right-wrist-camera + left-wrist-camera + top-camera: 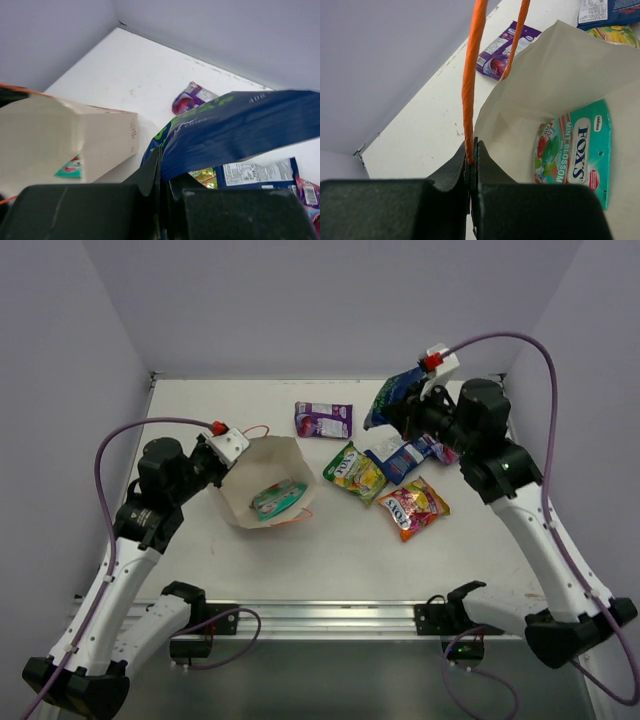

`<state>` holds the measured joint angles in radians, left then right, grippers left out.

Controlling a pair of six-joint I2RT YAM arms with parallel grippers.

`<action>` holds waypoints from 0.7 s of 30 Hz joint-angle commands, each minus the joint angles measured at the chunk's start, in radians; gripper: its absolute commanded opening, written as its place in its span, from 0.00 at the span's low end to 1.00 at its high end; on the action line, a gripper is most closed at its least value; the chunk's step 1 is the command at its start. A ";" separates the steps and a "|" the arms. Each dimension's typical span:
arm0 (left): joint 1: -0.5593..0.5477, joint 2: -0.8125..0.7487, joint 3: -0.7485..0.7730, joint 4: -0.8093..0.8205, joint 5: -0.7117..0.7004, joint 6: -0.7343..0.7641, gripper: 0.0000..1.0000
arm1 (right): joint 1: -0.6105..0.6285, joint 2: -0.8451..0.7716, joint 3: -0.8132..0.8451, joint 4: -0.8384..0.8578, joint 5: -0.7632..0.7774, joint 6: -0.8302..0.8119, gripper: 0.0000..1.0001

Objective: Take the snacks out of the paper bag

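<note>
The paper bag [262, 472] lies tipped with its mouth open toward the camera. A teal-pink snack packet [277, 499] rests inside it, and in the left wrist view this packet [576, 150] lies on the bag's inner wall [560, 70]. My left gripper [231, 445] is shut on the bag's rim and orange handle [469, 90]. My right gripper [408, 400] is raised at the back right, shut on a dark blue snack packet [390, 395]. That packet [235, 125] sticks out sideways from the jaws.
Other snacks lie on the table: a purple packet [323, 420], a green-yellow one [354, 472], a blue-white one [405, 456] and an orange-red one [413, 508]. A pink-purple packet [446, 452] peeks from under the right arm. Walls enclose the table at the back and on both sides.
</note>
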<state>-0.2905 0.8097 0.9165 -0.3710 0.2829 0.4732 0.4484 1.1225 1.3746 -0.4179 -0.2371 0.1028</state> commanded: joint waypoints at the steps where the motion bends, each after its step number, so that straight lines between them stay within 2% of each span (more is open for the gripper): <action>1: -0.006 0.009 0.053 0.038 -0.010 0.033 0.00 | -0.105 0.167 0.009 0.146 -0.088 0.064 0.00; 5: -0.006 0.022 0.068 0.040 -0.007 0.059 0.00 | -0.200 0.388 0.066 0.280 -0.143 0.126 0.00; 10: -0.006 0.036 0.085 0.066 -0.008 0.084 0.00 | -0.241 0.682 0.234 0.401 -0.255 0.158 0.00; 13: -0.006 0.057 0.099 0.070 -0.021 0.104 0.00 | -0.251 0.759 0.247 0.520 -0.274 0.163 0.00; 15: -0.006 0.062 0.107 0.070 -0.022 0.113 0.00 | -0.266 0.798 0.259 0.538 -0.269 0.190 0.00; 17: -0.006 0.057 0.101 0.067 -0.004 0.122 0.00 | -0.274 0.845 0.282 0.447 -0.211 0.195 0.17; 19: -0.004 0.045 0.081 0.054 0.054 0.128 0.00 | -0.274 0.829 0.219 0.427 -0.162 0.204 0.34; 20: -0.006 0.025 0.068 0.050 0.071 0.127 0.00 | -0.274 0.807 0.177 0.433 -0.101 0.207 0.51; 21: -0.006 0.013 0.049 0.047 0.090 0.128 0.00 | -0.274 0.748 0.096 0.436 -0.081 0.207 0.58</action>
<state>-0.2905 0.8680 0.9714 -0.3626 0.3111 0.5671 0.1833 1.9594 1.5593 -0.0120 -0.4038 0.2913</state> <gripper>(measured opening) 0.030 0.525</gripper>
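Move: The right hand, shut on the blue snack bag, is bound for the free table just right of the purple snack bag: about 25 cm ahead, 1 cm left and some 37 cm down. The purple bag lies 25 cm ahead, 10 cm left; the navy-and-white bag 15 cm ahead, 9 cm right; the green-yellow bag 10 cm ahead, 2 cm left. From the left hand, that spot is roughly 27 cm ahead, 30 cm right, 28 cm below. Still pinching the blue snack bag at the start, the right hand sweeps it forward some 23 cm and down about 20 cm towards the free spot beside the purple bag, fingers tipping about 20 degrees downward. It slows there and opens to about half, letting go. The left fingers stay shut on the paper bag's rim, easing slightly forward and up. ##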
